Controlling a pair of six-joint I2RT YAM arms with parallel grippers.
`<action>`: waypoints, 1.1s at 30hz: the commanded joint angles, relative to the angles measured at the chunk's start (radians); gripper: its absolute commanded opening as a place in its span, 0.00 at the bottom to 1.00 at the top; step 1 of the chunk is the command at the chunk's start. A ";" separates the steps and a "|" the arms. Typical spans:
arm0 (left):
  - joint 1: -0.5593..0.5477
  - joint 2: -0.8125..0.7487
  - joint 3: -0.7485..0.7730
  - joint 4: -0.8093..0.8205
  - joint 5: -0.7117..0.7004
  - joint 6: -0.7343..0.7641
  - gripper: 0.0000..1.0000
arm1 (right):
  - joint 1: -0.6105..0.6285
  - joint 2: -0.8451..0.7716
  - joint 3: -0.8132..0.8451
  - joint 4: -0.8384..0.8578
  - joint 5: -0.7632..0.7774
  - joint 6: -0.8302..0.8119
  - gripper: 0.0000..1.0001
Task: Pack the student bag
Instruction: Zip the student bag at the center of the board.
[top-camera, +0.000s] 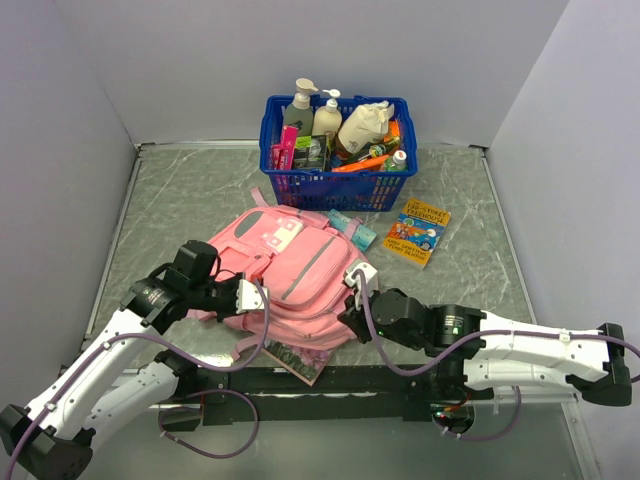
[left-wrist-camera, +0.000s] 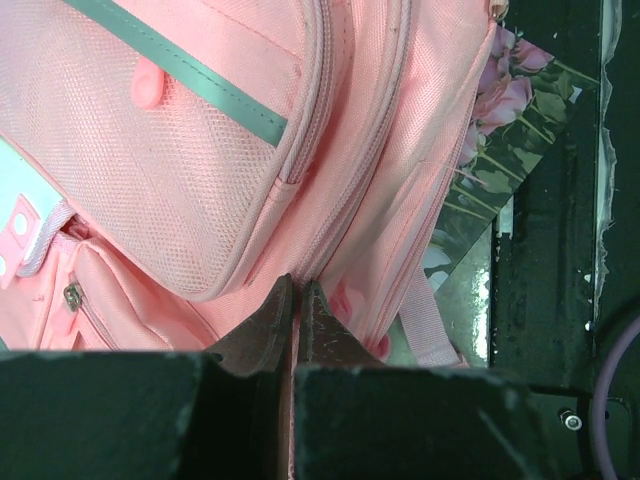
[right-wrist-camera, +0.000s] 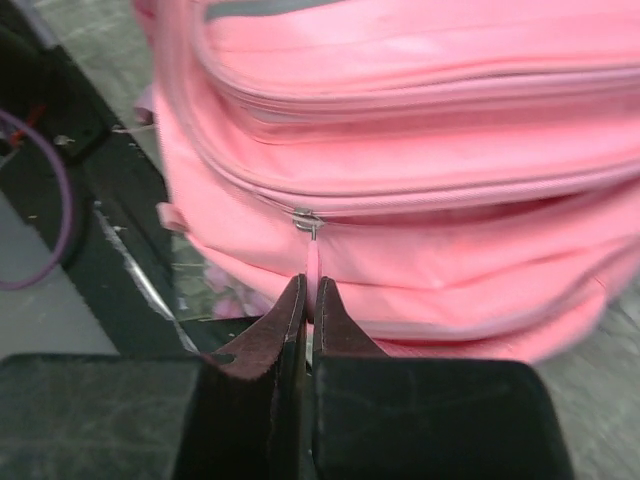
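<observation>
The pink student bag (top-camera: 290, 265) lies flat in the middle of the table, its near end toward the arms. My left gripper (top-camera: 256, 296) is at the bag's near left side. In the left wrist view that gripper (left-wrist-camera: 298, 290) is shut, pinching a fold of pink fabric (left-wrist-camera: 370, 180) at a seam. My right gripper (top-camera: 356, 300) is at the bag's near right corner. In the right wrist view it (right-wrist-camera: 311, 292) is shut on the pink zip pull (right-wrist-camera: 313, 262), which hangs from the metal slider (right-wrist-camera: 305, 219) of a zip along the bag's side.
A blue basket (top-camera: 335, 175) of bottles stands at the back. A colourful book (top-camera: 417, 233) lies to the bag's right, and a small blue case (top-camera: 352, 229) sits at its far edge. A flower-printed book (top-camera: 298, 358) pokes out from under the bag's near end.
</observation>
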 joint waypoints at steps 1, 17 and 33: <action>0.008 -0.010 0.007 0.062 -0.012 0.002 0.01 | -0.011 -0.032 -0.007 -0.101 0.136 0.034 0.00; 0.008 -0.013 0.004 0.037 -0.047 0.035 0.01 | -0.119 -0.017 0.013 -0.170 0.346 0.081 0.00; -0.171 0.084 0.281 0.149 0.229 -0.368 0.64 | -0.123 -0.006 0.002 0.040 0.081 0.023 0.00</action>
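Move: The right hand holds the zipper tab on the near side of the bag; the bag's right-hand bend, where the zip leads, lies roughly 8 cm ahead, 6 cm right and slightly lower. The blue book is some 20 cm ahead and 1 cm right, the flower book about 8 cm back and 10 cm left, both some 13 cm below. From the left hand, already gripping the bag's near-left edge, the zipper tab is roughly 19 cm right, about level forward. Right hand drags the zipper tab 6 cm forward-right, then eases back; left lets go, rising 10 cm. ##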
